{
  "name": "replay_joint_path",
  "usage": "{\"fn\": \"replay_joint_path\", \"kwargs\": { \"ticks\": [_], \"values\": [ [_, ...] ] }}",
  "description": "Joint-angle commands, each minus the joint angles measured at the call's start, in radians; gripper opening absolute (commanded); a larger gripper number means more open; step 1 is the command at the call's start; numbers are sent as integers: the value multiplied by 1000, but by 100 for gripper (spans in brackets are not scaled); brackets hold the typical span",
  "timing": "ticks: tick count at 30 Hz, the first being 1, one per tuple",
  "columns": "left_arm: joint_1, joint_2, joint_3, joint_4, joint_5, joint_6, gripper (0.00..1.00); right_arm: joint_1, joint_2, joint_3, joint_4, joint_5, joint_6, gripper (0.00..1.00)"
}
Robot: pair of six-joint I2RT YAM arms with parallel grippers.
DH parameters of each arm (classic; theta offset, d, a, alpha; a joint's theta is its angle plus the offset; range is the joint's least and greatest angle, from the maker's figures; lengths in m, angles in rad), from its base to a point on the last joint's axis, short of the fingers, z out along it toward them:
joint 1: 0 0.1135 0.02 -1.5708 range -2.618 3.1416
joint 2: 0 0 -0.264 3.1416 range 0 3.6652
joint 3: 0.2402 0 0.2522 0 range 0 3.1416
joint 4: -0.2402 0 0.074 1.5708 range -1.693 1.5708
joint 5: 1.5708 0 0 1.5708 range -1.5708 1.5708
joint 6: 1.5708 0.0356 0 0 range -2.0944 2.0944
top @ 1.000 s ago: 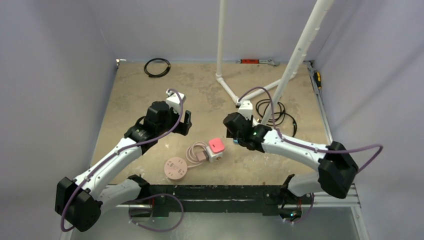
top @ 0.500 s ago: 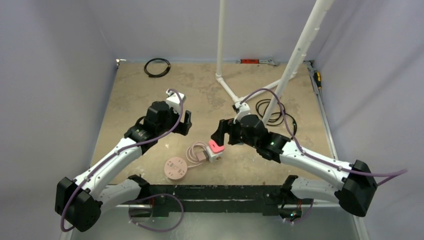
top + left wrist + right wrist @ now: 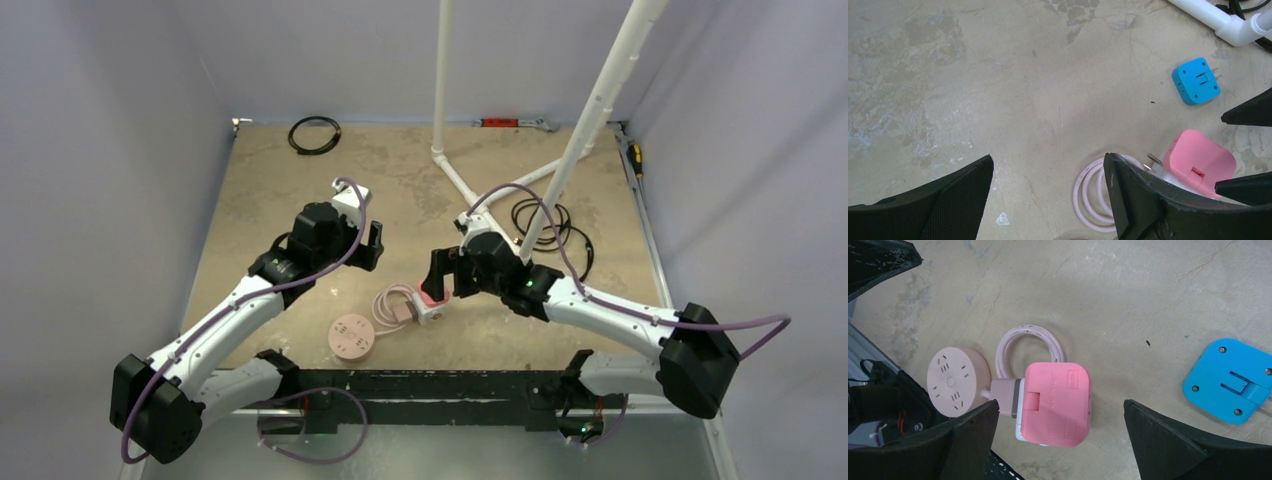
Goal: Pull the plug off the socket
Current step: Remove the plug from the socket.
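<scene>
The pink rounded-square plug point(image 3: 1055, 402) sits on top of the small white socket cube point(image 3: 1019, 431), of which only a sliver shows below it. They lie near the table's front middle point(image 3: 432, 297). A thin pink cable point(image 3: 1028, 347) coils beside them. My right gripper point(image 3: 1062, 402) is open and hovers over the plug, one finger on each side, not touching it. My left gripper point(image 3: 1048, 157) is open and empty, above bare table to the plug's left; the plug point(image 3: 1198, 162) shows at its right.
A round pink disc with holes point(image 3: 954, 382) lies left of the plug, near the front edge. A blue adapter point(image 3: 1229, 380) lies to the right. White pipes point(image 3: 455, 175) and black cables point(image 3: 545, 220) stand at the back.
My right arm has swung left and brought its open gripper over the plug. The left arm, plug and socket have not moved.
</scene>
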Motion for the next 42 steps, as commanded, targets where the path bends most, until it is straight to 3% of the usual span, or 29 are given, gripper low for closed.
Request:
{"fn": "replay_joint_path", "kwargs": {
  "ticks": [1,14,31,34,42],
  "values": [
    [4,-7,38,12,-10,-5,81,13,-30,-40,40,6,47,99],
    [4,6,39,13,-5,-6,81,92,-95,-135,114,38,144,97],
    [4,15,38,12,5,-7,81,223,71,-115,169,221,220,94],
    [4,15,39,11,5,-7,81,226,75,-118,169,250,227,86],
    [4,16,40,12,44,-3,80,228,62,-139,221,274,195,51]
  ]
}}
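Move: The pink plug, standing on the white socket block, is about 3 cm back and 3 cm to the left of my right hand, some 6 cm below. Beyond it, the beige cord plug lies about 7 cm back and 8 cm left of the hand. The blue plug lies loose, roughly 1 cm ahead and 7 cm right. For my left hand, the pink plug is some 7 cm back and 11 cm to the right. With fingers wide open, I bring my right hand back about 5 cm, sink just as far with a brief rise on the way, and shift a little left, until the pads straddle the pink plug and the top of the white block. Easing forward about 1 cm, I then close to roughly two thirds, my pads pinching the pink plug's two sides. ##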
